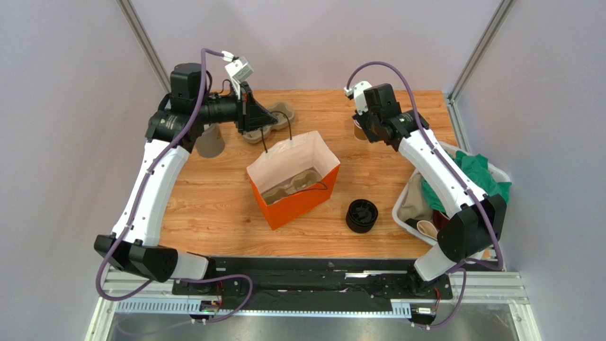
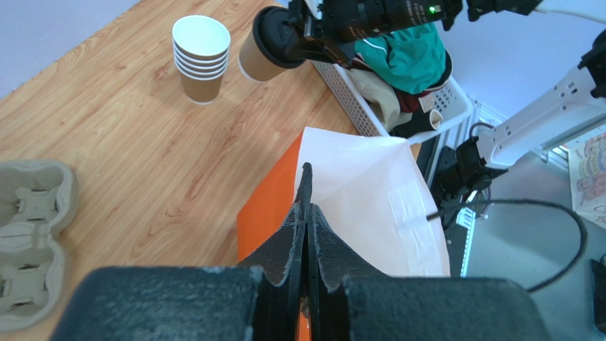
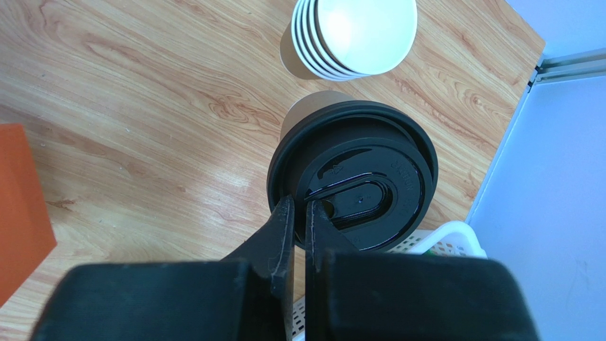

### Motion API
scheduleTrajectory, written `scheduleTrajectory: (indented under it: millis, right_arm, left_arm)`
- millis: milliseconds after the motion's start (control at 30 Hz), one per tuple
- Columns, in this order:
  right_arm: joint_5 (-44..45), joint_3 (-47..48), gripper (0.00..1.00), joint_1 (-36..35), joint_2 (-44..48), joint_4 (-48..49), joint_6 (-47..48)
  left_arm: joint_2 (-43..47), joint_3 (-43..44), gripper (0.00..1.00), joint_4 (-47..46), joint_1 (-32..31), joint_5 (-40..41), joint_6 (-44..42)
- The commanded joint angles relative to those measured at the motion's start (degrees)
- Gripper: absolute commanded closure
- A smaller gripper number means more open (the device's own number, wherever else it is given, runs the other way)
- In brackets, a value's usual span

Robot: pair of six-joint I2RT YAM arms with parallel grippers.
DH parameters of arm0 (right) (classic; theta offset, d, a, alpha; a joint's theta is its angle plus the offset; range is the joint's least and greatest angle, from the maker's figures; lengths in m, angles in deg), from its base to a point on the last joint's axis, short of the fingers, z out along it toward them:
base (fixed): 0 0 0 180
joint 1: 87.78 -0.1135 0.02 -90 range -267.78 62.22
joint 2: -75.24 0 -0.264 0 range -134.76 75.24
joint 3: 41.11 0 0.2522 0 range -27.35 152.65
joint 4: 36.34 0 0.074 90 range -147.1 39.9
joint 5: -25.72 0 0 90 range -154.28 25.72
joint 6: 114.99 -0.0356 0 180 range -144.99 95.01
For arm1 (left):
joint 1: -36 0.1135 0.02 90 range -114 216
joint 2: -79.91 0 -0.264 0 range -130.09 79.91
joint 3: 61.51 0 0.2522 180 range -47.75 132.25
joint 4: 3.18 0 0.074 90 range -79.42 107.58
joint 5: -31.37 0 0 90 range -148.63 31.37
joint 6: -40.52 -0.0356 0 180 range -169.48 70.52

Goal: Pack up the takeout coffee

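Note:
The takeout coffee (image 3: 370,153), a brown paper cup under a black lid, is at the back right of the table beside a stack of lidless cups (image 3: 355,32). My right gripper (image 3: 300,206) is shut on the rim of its lid. In the left wrist view the coffee (image 2: 257,51) looks tilted in that grip; it is held clear of the table. My left gripper (image 2: 306,209) is shut on the thin black handle of the orange paper bag (image 1: 295,185). The bag stands open mid-table with a cardboard cup carrier inside.
Spare cardboard carriers (image 2: 28,241) lie at the back, behind the left gripper (image 1: 264,119). A greyish upturned cup (image 1: 210,142) stands at the left. A pile of black lids (image 1: 361,215) sits right of the bag. A white basket (image 1: 407,217) of cloths fills the right edge.

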Motion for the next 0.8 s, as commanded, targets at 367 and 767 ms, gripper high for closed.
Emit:
scheduleTrajectory:
  millis: [367,767]
  right_arm:
    - [-1.43,0.44,1.0,0.39,2.56,2.21,-1.33]
    - [-8.9,20.2,1.0,-4.08,3.89,-6.57,-1.68]
  left_arm:
    - [-7.63,-4.09,0.85,-11.63,-1.49,0.96,4.45]
    - [-5.79,-5.85,0.62,-11.55,-1.41,5.35,3.22]
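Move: The orange bag hangs by its rear handle from the left hand, its middle some 23 cm below, 5 cm back and 5 cm right of it; its spot on the table is about 3 cm ahead, 4 cm right and 40 cm down. The other drink carrier stands some 33 cm ahead and 6 cm left, the lid stack about 6 cm back and 24 cm right. From the right hand, which holds the lidded coffee cup, the bag is roughly 15 cm back, 22 cm left and 6 cm lower. The bag, held by its rear handle, is lowered about 6 cm and carried some 5 cm forward by the left hand towards the open middle of the table; on the way down the fingers begin to part, ending about a third open around the handle. The coffee cup, kept pinched at its lid, hangs nearly still until the right hand lifts it late by about 6 cm, bearing a little left towards the bag. ##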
